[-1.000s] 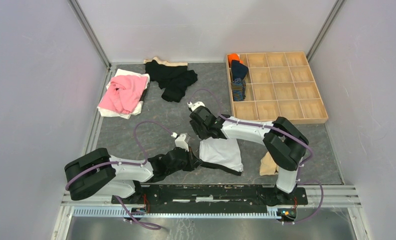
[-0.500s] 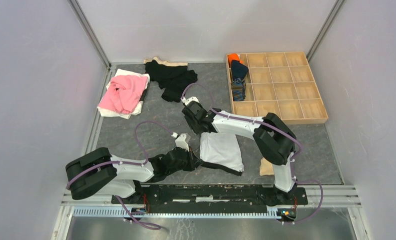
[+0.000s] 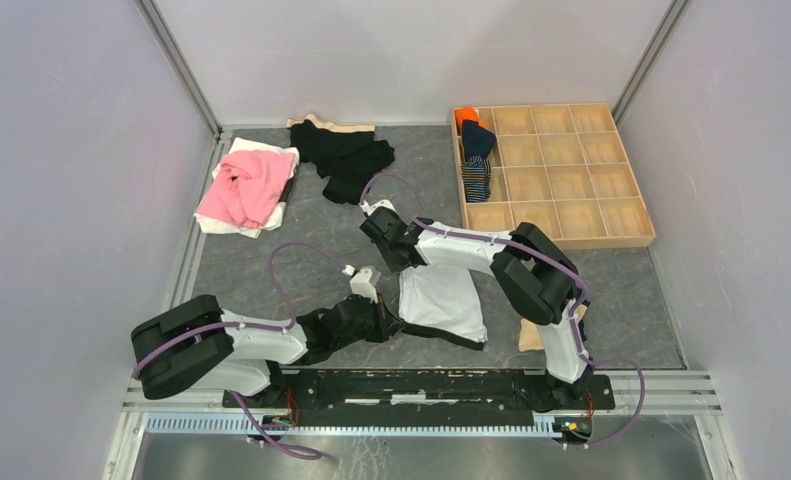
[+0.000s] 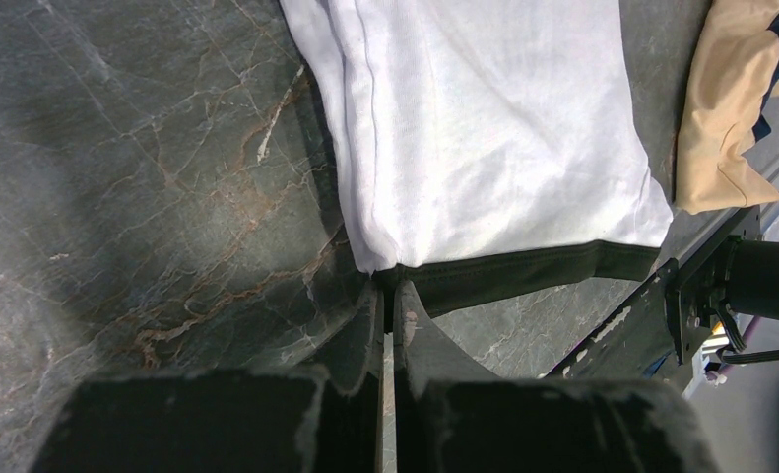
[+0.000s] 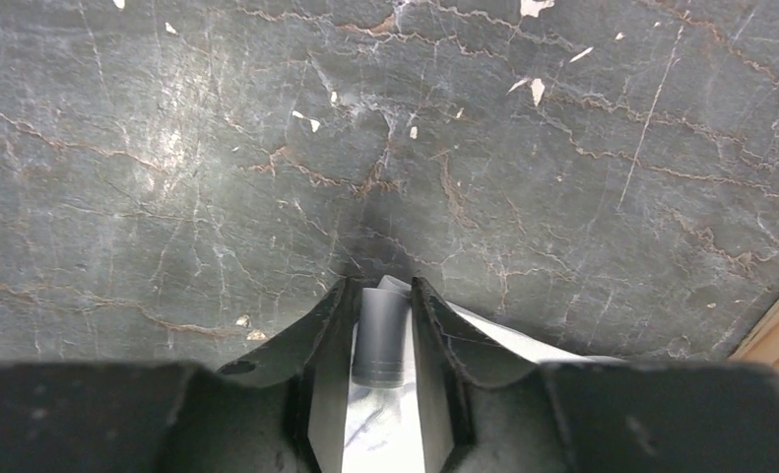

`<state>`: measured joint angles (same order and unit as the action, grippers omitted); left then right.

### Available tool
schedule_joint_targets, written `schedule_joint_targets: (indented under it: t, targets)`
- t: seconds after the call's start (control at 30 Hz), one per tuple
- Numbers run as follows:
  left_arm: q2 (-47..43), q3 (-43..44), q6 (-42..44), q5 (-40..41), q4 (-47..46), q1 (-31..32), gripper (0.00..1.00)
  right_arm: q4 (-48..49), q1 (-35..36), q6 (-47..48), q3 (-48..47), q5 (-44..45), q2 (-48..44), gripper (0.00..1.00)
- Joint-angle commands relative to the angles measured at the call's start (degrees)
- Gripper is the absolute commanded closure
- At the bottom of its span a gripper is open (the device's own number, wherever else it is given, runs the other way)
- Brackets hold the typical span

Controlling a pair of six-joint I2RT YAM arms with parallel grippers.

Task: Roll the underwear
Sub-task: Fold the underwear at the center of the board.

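White underwear (image 3: 446, 300) with black trim lies flat on the dark table in front of the arms. My left gripper (image 3: 385, 322) is shut on its near left corner, where the white cloth (image 4: 493, 128) meets the black waistband (image 4: 523, 271); the fingertips (image 4: 390, 288) are pressed together there. My right gripper (image 3: 403, 266) is at the far left corner, pointing down. Its jaws (image 5: 382, 293) are closing on a raised fold of the white cloth (image 5: 508, 337); the fold looks blurred.
A wooden compartment tray (image 3: 561, 243) at the far right holds rolled pieces, orange (image 3: 466, 117), navy (image 3: 478, 140) and striped (image 3: 476, 178), in its left column. A pink garment (image 3: 246, 185) and black garments (image 3: 351, 155) lie far left. A tan cloth (image 3: 533, 335) lies by the right arm's base.
My right gripper has barely moved at the underwear's far left corner, and its jaws have narrowed onto the cloth. The left arm has stayed put.
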<state>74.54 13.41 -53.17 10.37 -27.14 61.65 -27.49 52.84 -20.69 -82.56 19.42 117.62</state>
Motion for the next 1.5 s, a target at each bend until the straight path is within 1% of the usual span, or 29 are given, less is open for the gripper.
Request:
schedule_joint_targets:
  t: [0.0,0.07,0.17,0.3,0.4,0.47,0.6,0.7,0.8,0.93,1.03,1.2,1.3,1.47]
  targets:
    - [0.29,-1.87,-2.59,0.79,1.23,0.4,0.98,1.08,-1.58,-0.19,-0.15,-0.68,1.77,0.7]
    - [-0.4,-2.3,-2.81,0.96,1.72,0.36,0.98,2.16,-2.43,-0.29,1.09,-1.73,1.58,0.76]
    - [-1.61,-2.81,-2.91,1.23,2.84,0.43,0.98,3.27,-3.25,-0.47,2.6,-2.63,1.13,0.88]
    - [-3.92,-2.87,-2.91,1.8,5.72,0.45,0.98,4.81,-3.65,-0.83,3.52,-3.22,-0.08,1.0]
    - [-7.46,-2.05,-2.57,3.49,11.19,0.37,0.98,6.6,-4.05,-1.66,4.29,-4.7,-1.91,1.0]
    - [-11.04,-0.56,-1.88,5.71,16.89,0.43,0.98,8.4,-4.52,-2.58,4.9,-6.41,-3.33,1.0]
    - [-18.18,4.53,0.89,11.39,32.68,0.4,0.98,13.59,-5.79,-5.35,6.45,-9.88,-6.48,1.0]
    - [-21.0,10.11,3.94,15.65,41.56,0.4,0.98,17.96,-6.53,-7.41,6.97,-12.63,-8.34,1.0]
    - [-20.08,16.05,7.72,19.52,49.01,0.4,0.98,21.24,-7.01,-9.46,6.43,-14.78,-9.37,1.0]
    - [-16.2,23.53,11.59,24.98,58.05,0.36,0.98,27.01,-8.92,-13.42,8.19,-19.24,-10.8,1.0]
    - [-12.89,27.16,14.22,27.32,62.09,0.4,0.98,30.69,-10.31,-14.29,9.65,-22.52,-11.34,1.0]
    - [-8.88,30.86,19.41,25.72,62.78,0.4,0.98,33.72,-12.38,-13.25,14.21,-23.79,-13.13,1.0]
    - [-7.53,32.49,21.77,25.52,62.88,0.36,0.98,37.88,-14.19,-13.15,18.24,-27.41,-13.92,1.0]
    - [-6.34,35.96,23.08,29.99,66.51,0.4,0.98,41.39,-16.7,-13.54,21.49,-30.46,-13.88,1.0]
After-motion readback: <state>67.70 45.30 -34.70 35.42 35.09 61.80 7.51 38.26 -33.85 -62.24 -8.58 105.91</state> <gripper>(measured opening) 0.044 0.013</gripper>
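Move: The far left corner of the underwear lies between the right hand's half-open fingers, level with them and barely 1 cm below. The left hand already holds the left end of the black waistband, with the underwear's middle about 5 cm ahead, 8 cm to its right and 1 cm lower. From the right hand, the black clothes lie some 30 cm ahead and 13 cm left; the compartment box's middle is about 26 cm ahead and 32 cm right. The right fingers close and pinch the underwear's far left corner, edging a little forward. The left hand, still gripping the waistband end, swings left and up about 8 cm each and some 5 cm forward, its left side rolling up some 40 degrees. The right hand lifts and reaches forward with a similar roll, swinging left and back, then sinks partway, ending about 5 cm up and 4 cm forward. ##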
